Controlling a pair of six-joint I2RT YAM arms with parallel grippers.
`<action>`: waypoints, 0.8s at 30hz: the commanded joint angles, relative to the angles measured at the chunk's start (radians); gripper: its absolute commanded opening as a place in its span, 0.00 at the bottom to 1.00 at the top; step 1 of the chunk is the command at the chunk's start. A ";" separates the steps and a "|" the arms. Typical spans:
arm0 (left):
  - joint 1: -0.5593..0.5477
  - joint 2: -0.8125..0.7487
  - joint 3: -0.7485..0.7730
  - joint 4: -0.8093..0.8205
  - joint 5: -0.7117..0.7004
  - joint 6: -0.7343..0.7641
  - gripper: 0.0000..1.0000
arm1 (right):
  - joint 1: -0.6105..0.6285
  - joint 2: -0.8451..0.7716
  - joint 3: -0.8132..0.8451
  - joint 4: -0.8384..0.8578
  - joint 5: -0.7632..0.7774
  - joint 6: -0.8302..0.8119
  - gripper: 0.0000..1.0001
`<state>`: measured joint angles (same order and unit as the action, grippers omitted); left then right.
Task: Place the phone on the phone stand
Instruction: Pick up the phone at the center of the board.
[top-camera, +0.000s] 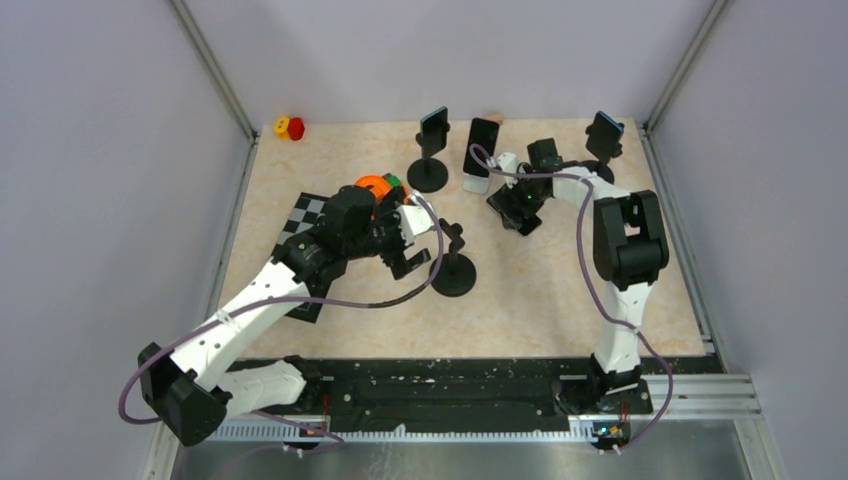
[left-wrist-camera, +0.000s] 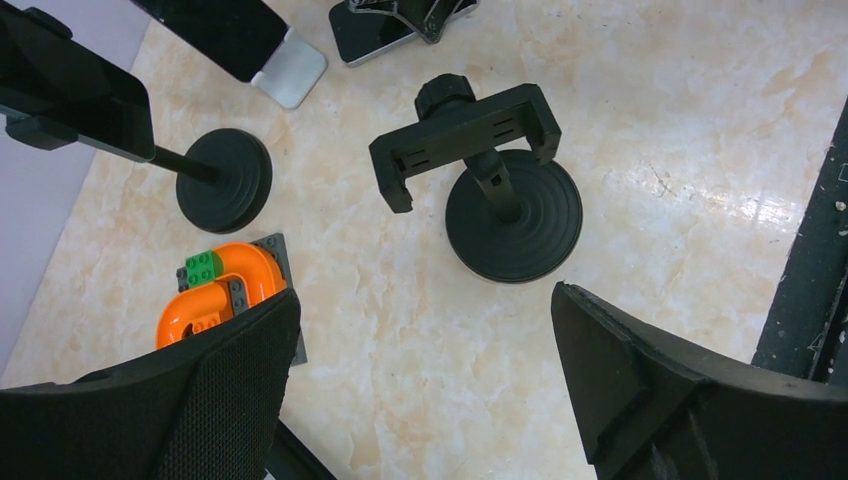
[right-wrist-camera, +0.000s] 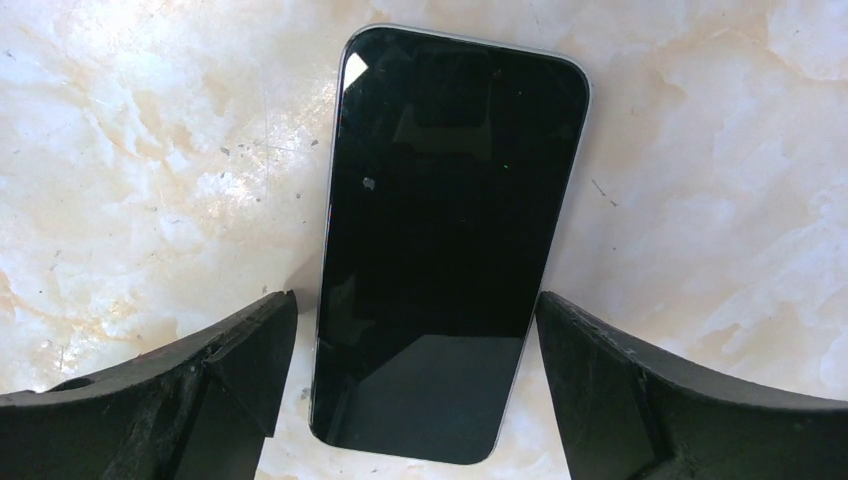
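Note:
The phone (right-wrist-camera: 450, 230) lies flat on the table with its dark screen up. My right gripper (right-wrist-camera: 415, 300) is open and straddles the phone's near end; the left fingertip stands a small gap off the phone's long side, the right one is right at the phone's edge. In the top view the right gripper (top-camera: 520, 208) hangs over the phone at mid-right and hides most of it. The empty black phone stand (top-camera: 452, 265) has a round base and an open clamp (left-wrist-camera: 465, 130) on top. My left gripper (top-camera: 420, 245) is open and holds nothing, just left of the stand. In the left wrist view that gripper (left-wrist-camera: 425, 305) sits below the stand's base (left-wrist-camera: 513, 225).
Two more black stands (top-camera: 432, 150) (top-camera: 604, 135) at the back each hold a phone. A third phone leans in a white dock (top-camera: 480, 150). An orange and green brick piece (top-camera: 375, 187) and a checkerboard (top-camera: 305, 215) lie beside the left arm. A red and yellow object (top-camera: 289, 127) sits at the far left corner.

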<state>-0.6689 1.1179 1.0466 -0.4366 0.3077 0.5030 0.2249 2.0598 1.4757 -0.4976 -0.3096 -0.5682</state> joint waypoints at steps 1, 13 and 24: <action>-0.001 0.011 0.061 0.010 -0.039 -0.046 0.99 | -0.008 0.047 0.033 -0.056 -0.041 -0.027 0.89; 0.008 0.011 0.098 0.010 -0.110 -0.138 0.99 | -0.008 0.003 0.011 -0.078 -0.072 -0.004 0.46; 0.047 0.113 0.253 0.045 -0.197 -0.374 0.99 | -0.008 -0.199 -0.048 -0.035 -0.100 0.101 0.20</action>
<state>-0.6415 1.1820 1.2140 -0.4438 0.1520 0.2573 0.2195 2.0010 1.4227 -0.5438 -0.3645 -0.5278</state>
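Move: The right hand is down at the table, fingers straddling the phone's back-right half; the phone's middle lies about 2 cm ahead, 2 cm left and 1 cm below. From this hand, the phone on the white stand is 12 cm ahead and 11 cm left, the empty black stand 14 cm back and 16 cm left, and the phone on the far black stand 13 cm ahead and 18 cm right. From the left hand, the phone to be gripped lies roughly 20 cm ahead, 23 cm right, 21 cm below. The right fingers close part-way and pinch the phone by its two long edges; then that hand draws back about 2.5 cm, rising less than 1 cm with hardly any tilt and keeping its hold. Meanwhile the left hand, empty and wide open, climbs about 5 cm and reaches 3.5 cm forward, away from the empty black stand, turning some 15 degrees counter-clockwise. ##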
